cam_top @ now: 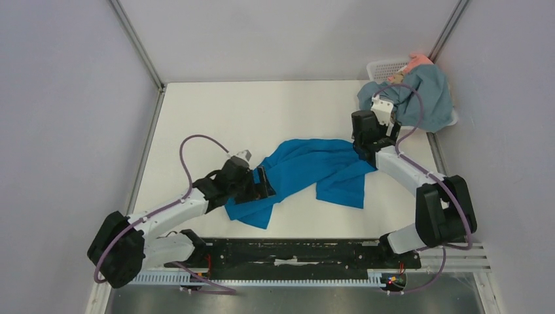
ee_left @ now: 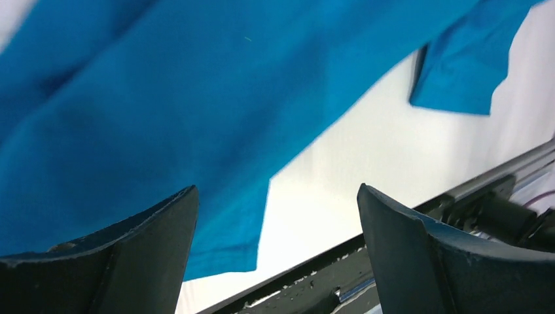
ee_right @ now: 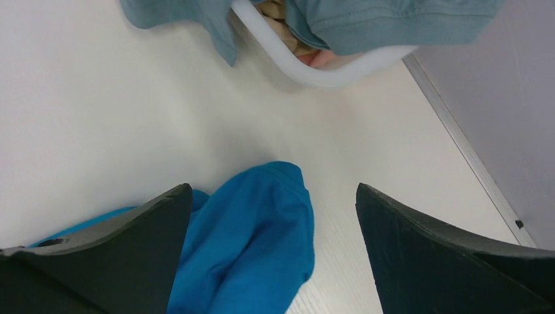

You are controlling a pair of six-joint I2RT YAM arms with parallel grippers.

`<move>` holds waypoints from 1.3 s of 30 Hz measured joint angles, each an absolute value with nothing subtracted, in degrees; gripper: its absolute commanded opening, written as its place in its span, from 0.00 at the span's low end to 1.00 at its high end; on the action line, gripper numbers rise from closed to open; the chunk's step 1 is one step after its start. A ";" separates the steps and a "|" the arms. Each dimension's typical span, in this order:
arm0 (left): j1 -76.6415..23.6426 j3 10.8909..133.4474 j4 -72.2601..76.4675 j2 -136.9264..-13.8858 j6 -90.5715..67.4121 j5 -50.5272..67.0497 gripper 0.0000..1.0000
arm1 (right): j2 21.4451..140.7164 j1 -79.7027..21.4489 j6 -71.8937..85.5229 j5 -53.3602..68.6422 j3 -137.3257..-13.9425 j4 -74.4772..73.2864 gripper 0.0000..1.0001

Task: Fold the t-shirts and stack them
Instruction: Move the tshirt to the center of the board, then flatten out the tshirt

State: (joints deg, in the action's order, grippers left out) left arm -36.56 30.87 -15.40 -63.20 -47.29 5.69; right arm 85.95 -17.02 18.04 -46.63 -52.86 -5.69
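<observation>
A bright cobalt-blue t-shirt [cam_top: 314,170] lies crumpled in a long diagonal band across the middle of the table. My left gripper [cam_top: 265,183] hovers open over its lower-left end; in the left wrist view [ee_left: 276,190] the blue cloth [ee_left: 163,111] lies under the left finger and nothing sits between the fingers. My right gripper [cam_top: 364,145] stands open over the shirt's upper-right end; a bunched fold of blue cloth [ee_right: 255,235] lies loose on the table below the wide fingers [ee_right: 273,188]. A grey-blue t-shirt [cam_top: 425,95] and salmon-pink cloth [cam_top: 419,62] lie heaped in the basket.
A white lattice basket [cam_top: 383,67] sits in the far right corner, its rim [ee_right: 327,77] just ahead of my right gripper. Grey walls close in the table on three sides. A black rail [cam_top: 294,252] runs along the near edge.
</observation>
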 measured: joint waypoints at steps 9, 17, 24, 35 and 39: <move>-45.30 34.68 -16.16 -75.02 -47.29 -3.11 1.00 | 66.11 -16.99 20.40 -36.18 -33.85 -1.34 0.98; -37.10 46.50 -13.39 -89.10 -46.98 -6.20 1.00 | 55.11 -17.04 23.42 -19.75 -16.40 8.69 0.98; -30.41 59.68 -14.72 -99.57 -43.05 -8.69 1.00 | 46.44 -17.15 23.90 -14.59 -10.26 13.93 0.98; -37.04 44.82 -17.96 -72.44 -41.08 -11.55 1.00 | 30.70 -17.15 23.97 -16.19 -6.42 11.90 0.98; -36.86 38.65 -18.70 -65.98 -41.98 -13.50 1.00 | 29.06 -17.15 24.01 -15.03 -6.39 10.81 0.98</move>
State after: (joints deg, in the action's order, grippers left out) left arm -36.86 38.65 -18.70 -65.98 -41.98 -13.50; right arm 29.06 -17.15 24.01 -15.03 -6.39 10.81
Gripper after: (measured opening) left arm 0.995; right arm 0.979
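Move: The t-shirt lies spread under both hands; its middle is about 4 cm ahead of the left hand, 10 cm to its right and 6 cm below, and its left end some 6 cm back and 6 cm to the left. From the right hand, the shirt's middle is roughly 13 cm back, 28 cm left and 12 cm below. The basket stands about 13 cm ahead and 7 cm right of the right hand. The open left hand sinks, pushes the t-shirt's left end forward 15 cm, then retreats; right backs 12 cm. ##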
